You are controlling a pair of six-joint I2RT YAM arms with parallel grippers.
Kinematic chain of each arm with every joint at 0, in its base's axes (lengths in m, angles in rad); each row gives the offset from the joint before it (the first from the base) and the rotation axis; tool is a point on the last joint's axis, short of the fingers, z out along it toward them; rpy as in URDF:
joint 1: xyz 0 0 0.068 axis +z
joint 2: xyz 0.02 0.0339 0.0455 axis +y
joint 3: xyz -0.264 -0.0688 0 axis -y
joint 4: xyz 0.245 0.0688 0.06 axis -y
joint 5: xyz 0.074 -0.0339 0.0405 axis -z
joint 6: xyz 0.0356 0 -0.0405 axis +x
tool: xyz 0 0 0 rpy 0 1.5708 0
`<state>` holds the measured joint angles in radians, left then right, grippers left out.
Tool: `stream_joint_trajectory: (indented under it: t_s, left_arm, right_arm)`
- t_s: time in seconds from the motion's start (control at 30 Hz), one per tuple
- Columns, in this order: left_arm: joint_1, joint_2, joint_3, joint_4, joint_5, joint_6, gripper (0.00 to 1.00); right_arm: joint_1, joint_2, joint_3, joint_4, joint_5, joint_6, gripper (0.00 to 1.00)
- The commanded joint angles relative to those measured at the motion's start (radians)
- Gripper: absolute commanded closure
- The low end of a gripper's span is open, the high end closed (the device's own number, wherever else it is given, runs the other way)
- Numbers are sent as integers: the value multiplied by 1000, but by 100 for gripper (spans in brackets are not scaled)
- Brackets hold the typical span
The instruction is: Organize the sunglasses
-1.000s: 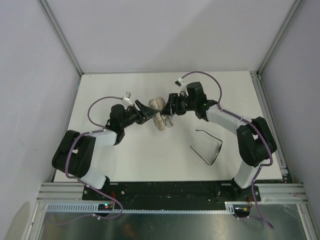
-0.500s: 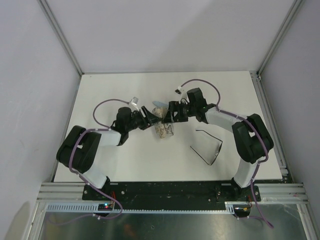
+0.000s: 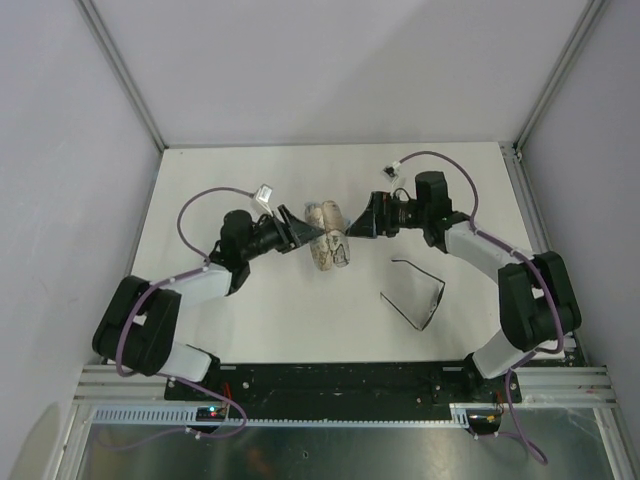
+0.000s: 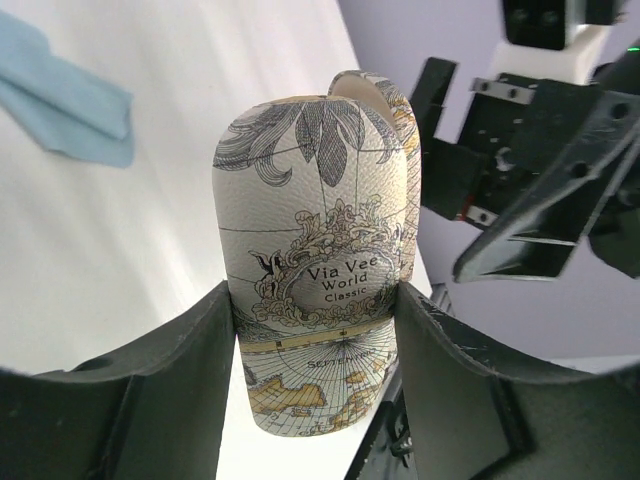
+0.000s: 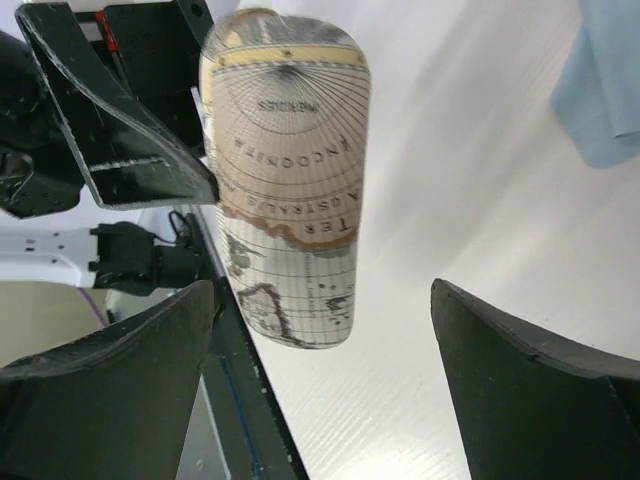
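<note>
The sunglasses (image 3: 415,295) lie unfolded on the white table, right of centre, with no gripper near them. The oval map-printed case (image 3: 328,232) hangs at mid table, and my left gripper (image 3: 305,233) is shut on it. In the left wrist view both fingers press the sides of the case (image 4: 320,270). My right gripper (image 3: 362,224) stands just right of the case, open and apart from it. In the right wrist view the case (image 5: 285,180) hangs ahead of the wide jaws of the right gripper (image 5: 325,290), not between them.
A light blue cloth (image 4: 60,95) lies on the table beyond the case, and the cloth (image 5: 605,80) also shows at the upper right of the right wrist view. Metal rails (image 3: 340,383) run along the near table edge. Grey walls close in the sides and back.
My right gripper has opened, let go of the case and drawn back to the right. The left gripper still holds the case, which has shifted slightly.
</note>
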<state>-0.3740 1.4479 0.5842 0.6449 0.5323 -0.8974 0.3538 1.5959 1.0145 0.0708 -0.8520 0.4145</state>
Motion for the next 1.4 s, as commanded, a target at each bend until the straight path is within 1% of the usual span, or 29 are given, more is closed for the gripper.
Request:
stream_joint_trajectory:
  t_s: [0.0, 0.17, 0.23, 0.37, 0.43, 0.53, 0.57, 0.63, 0.67, 0.8, 0.83, 0.87, 0.9, 0.93, 0.97, 1.0, 1.03, 1.1, 1.2, 1.27, 1.33, 1.37]
  left_arm:
    - [11, -104, 17, 48, 83, -36, 70]
    - [12, -150, 58, 53, 161, -99, 70]
    - [11, -167, 71, 55, 181, -116, 70]
    - [11, -197, 78, 56, 190, -133, 70]
    - [7, -204, 79, 58, 193, -141, 70]
    - [1, -215, 76, 61, 193, -146, 70]
    - [0, -221, 74, 62, 192, -147, 70]
    - [0, -235, 69, 63, 190, -151, 70]
    - [0, -240, 67, 64, 189, -152, 70]
    - [-1, -256, 63, 66, 196, -151, 67]
    - [0, -255, 63, 67, 199, -149, 65]
    - [-1, -254, 61, 67, 200, -147, 61]
    - [-1, -253, 59, 66, 200, -144, 53]
    - [0, -253, 56, 66, 196, -140, 45]
    - [4, -255, 53, 66, 191, -130, 35]
    - [10, -257, 48, 65, 187, -122, 28]
    - [23, -261, 44, 59, 185, -113, 22]
    - [60, -271, 32, 40, 186, -97, 14]
    - [135, -285, 4, 12, 200, -80, 4]
    - [179, -293, -15, -11, 206, -67, 1]
    - [203, -302, -31, -46, 194, -45, 1]
    - [208, -306, -37, -68, 180, -35, 1]
  right_arm:
    - [-14, -65, -63, 200, -134, 99, 7]
    - [-2, -115, -123, 399, -208, 215, 7]
    - [6, -132, -145, 502, -235, 288, 9]
    - [23, -137, -192, 825, -278, 514, 14]
    - [35, -121, -202, 972, -291, 627, 19]
    - [48, -79, -210, 1195, -299, 798, 29]
    - [51, -65, -212, 1296, -296, 854, 34]
    - [51, -20, -213, 1444, -284, 981, 45]
    - [52, -3, -214, 1483, -278, 1020, 50]
    - [67, 15, -214, 1517, -264, 1045, 78]
    - [69, 13, -214, 1517, -258, 1045, 85]
    - [70, 8, -214, 1518, -252, 1043, 92]
    - [68, 4, -214, 1517, -249, 1041, 96]
    - [67, -2, -214, 1517, -245, 1042, 98]
    - [63, -6, -214, 1516, -243, 1043, 99]
    - [60, -9, -214, 1515, -245, 1045, 100]
    - [57, -10, -214, 1512, -246, 1048, 100]
    - [50, -8, -215, 1502, -252, 1052, 100]
    - [50, 5, -216, 1482, -259, 1049, 100]
    - [55, 15, -218, 1448, -257, 1024, 100]
    - [66, 15, -218, 1339, -241, 941, 100]
    - [74, 9, -218, 1243, -229, 872, 100]
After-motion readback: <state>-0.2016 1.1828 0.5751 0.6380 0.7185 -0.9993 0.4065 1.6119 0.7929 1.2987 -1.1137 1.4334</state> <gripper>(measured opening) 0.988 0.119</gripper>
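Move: The sunglasses case is already in the left fingers, its middle about 2 cm to that hand's right and level with it. From the open right hand, the case lies about 7 cm to the left and 2 cm back, at roughly the same height. Below, about 16 cm down, the blue cloth lies some 14 cm ahead and 8 cm to the left of the right hand, the sunglasses about 7 cm back and 16 cm to its right. The case is carried up about 11 cm and a little back by the left hand, which keeps its grip while the right hand rises alongside, drawing back some 8 cm and rolling about 30 degrees, left side up. The right fingers then close and pinch the case's rim; after that the left fingers open wide, let go and draw off to the left and forward. ##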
